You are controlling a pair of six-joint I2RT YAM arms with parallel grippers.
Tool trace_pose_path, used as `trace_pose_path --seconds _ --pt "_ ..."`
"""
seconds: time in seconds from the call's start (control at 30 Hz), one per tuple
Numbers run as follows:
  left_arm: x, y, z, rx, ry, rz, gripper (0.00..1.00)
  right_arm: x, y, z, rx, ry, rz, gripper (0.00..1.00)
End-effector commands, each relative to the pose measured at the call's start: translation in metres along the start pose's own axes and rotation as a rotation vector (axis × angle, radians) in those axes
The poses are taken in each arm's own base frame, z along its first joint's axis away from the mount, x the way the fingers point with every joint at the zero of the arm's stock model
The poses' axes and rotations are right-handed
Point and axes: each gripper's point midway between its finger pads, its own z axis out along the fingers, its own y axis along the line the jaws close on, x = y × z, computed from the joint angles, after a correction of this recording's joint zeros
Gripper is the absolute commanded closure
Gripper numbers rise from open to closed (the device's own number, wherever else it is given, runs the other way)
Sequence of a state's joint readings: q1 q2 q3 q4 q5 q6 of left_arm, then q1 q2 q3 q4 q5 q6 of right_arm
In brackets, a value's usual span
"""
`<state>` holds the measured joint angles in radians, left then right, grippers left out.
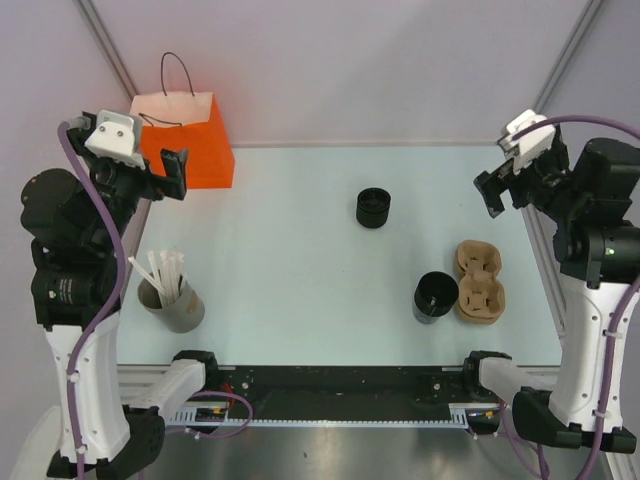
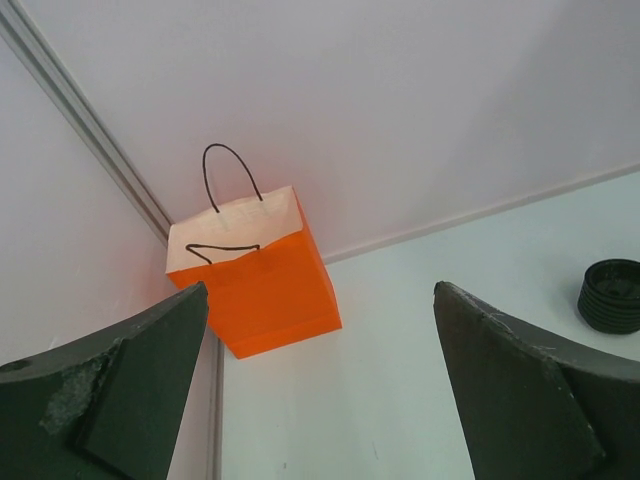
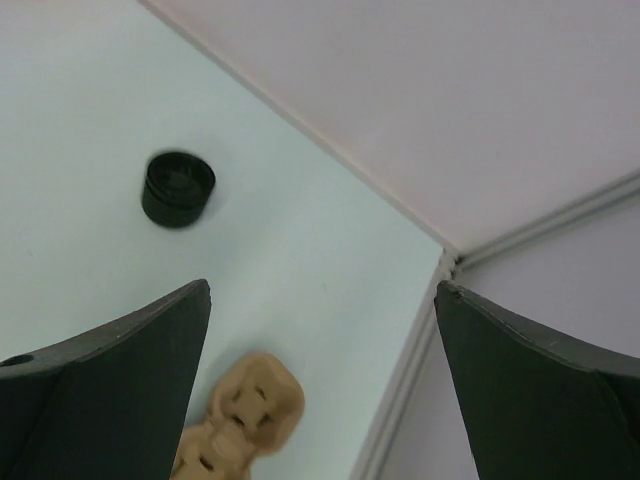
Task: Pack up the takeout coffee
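Observation:
A small stack of black cup lids stands at mid-table. It also shows at the right edge of the left wrist view [image 2: 611, 295] and in the right wrist view [image 3: 178, 187]. My left gripper [image 1: 172, 172] is open and empty, raised at the far left next to the orange paper bag [image 1: 190, 140]; its jaws [image 2: 320, 292] stand wide apart. My right gripper [image 1: 495, 190] is open and empty, raised at the far right, with its jaws [image 3: 322, 288] wide apart above the table.
The orange bag [image 2: 258, 275] stands open at the back left corner. A brown pulp cup carrier [image 1: 479, 282] lies at the right, also seen in the right wrist view [image 3: 240, 420]. The takeout coffee, an open black cup [image 1: 435, 296], stands beside it. A grey cup of white straws [image 1: 172, 300] stands front left.

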<state>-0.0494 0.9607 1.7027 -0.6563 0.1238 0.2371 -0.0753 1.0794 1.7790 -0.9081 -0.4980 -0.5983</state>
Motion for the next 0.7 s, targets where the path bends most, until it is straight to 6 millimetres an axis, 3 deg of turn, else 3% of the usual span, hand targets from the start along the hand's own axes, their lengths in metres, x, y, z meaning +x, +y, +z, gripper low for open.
trace_pose_path --seconds 0.0,0.23,0.43,0.67 --pt "0.012 -0.010 0.002 0.053 0.021 0.020 0.00 0.070 -0.013 0.002 0.041 0.256 -0.188 0.00" --pt "0.055 -0.030 0.007 0.145 0.116 0.041 0.00 0.154 0.012 -0.012 -0.155 0.503 -0.287 0.00" --pt "0.084 -0.039 0.007 0.179 0.173 0.038 0.00 0.193 0.029 -0.026 -0.320 0.591 -0.248 0.00" --pt "0.111 -0.051 0.009 0.225 0.221 0.018 0.01 0.233 0.047 -0.015 -0.468 0.601 -0.121 0.02"
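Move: The brown cup carrier lies far below my right hand, about 38 cm down, some 3 cm ahead and 4 cm to the right. The black cup stands about 10 cm left of the carrier and 4 cm nearer me; the ribbed black cup is some 19 cm ahead and 17 cm left of my right hand. From my left hand, the carrier is about 58 cm right, 4 cm ahead and 43 cm down. I drop my open right hand quickly, about 20 cm down and 9 cm to my right, towards the carrier, tipping the fingers steeply down and rolling the hand's left side lower. Meanwhile I sink my left hand about 12 cm, fingers tilting down some 15 degrees and swinging slightly clockwise, jaws still wide. Neither hand touches anything yet. ##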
